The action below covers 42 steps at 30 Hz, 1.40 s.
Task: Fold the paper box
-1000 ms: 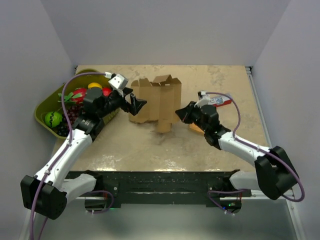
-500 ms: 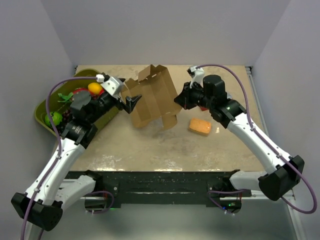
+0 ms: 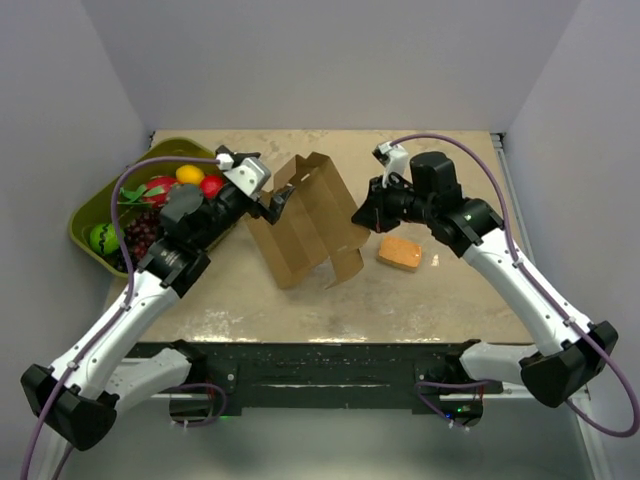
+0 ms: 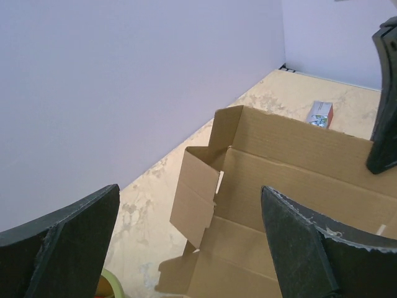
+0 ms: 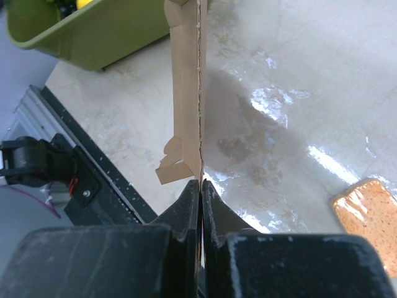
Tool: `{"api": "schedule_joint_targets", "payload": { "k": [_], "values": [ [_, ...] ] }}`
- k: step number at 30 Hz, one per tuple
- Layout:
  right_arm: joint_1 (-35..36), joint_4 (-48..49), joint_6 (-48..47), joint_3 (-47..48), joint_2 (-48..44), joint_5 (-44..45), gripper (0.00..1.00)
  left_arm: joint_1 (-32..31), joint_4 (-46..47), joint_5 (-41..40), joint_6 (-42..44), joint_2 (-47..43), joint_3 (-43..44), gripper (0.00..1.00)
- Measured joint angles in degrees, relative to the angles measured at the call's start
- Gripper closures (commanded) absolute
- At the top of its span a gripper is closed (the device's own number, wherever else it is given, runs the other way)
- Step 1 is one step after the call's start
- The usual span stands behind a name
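The paper box is a flat brown cardboard sheet with creases and flaps, held tilted above the table's middle. My right gripper is shut on its right edge. In the right wrist view the sheet runs edge-on out of that gripper, pinched between the closed fingers. My left gripper is open at the sheet's upper left edge. In the left wrist view the cardboard fills the space beyond the left gripper, with its fingers spread wide and nothing between them.
A green bin of toy fruit sits at the left table edge, right behind my left arm. An orange block lies on the table under my right arm. A red-and-white carton lies beyond the sheet. The black mounting rail borders the near edge.
The right gripper has lifted the sheet off the table and tilted it, raising that arm. The left gripper has risen, up to the sheet's upper left edge, still open.
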Motion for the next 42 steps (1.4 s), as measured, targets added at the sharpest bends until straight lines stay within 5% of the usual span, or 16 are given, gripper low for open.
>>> {"api": "schedule_joint_targets", "payload": {
  "k": [13,28,37,42],
  "values": [
    [0.02,-2.29,-1.03,0.26,-2.99,-4.09,1.00,-0.76,0.26,-0.70,1.51,7.61,0.00,0.02],
    [0.00,-3.82,-4.07,0.22,-4.98,-6.58,1.00,-0.76,0.24,0.76,3.34,8.55,-1.92,0.53],
    [0.02,-6.12,-5.99,-0.07,-6.05,-5.25,1.00,-0.81,0.28,1.77,2.86,7.13,-3.65,0.60],
    [0.02,-6.27,-6.91,-0.46,-6.05,-4.92,1.00,-0.81,0.22,2.01,2.75,6.01,-4.70,0.57]
  ]
}}
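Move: The box's far-left end flap, standing up, lies from the left hand about 6 cm ahead, 3 cm to its right and 7 cm lower. The green basket is some 32 cm left of that hand, 15 cm ahead and down on the table. From the right hand, already pinching the box's right edge, the flap is about 9 cm ahead, 14 cm left and 2 cm up; the orange block lies 7 cm ahead, 9 cm right and some 26 cm below. Closing from wide open to under half, the left fingers take the box's upright end flap between them. That hand first sinks and reaches forward and to the right towards the flap, then sinks on while easing slightly back, about 8 cm down in all. The right hand keeps its pinch and draws the box edge some 4 cm back towards the base. ##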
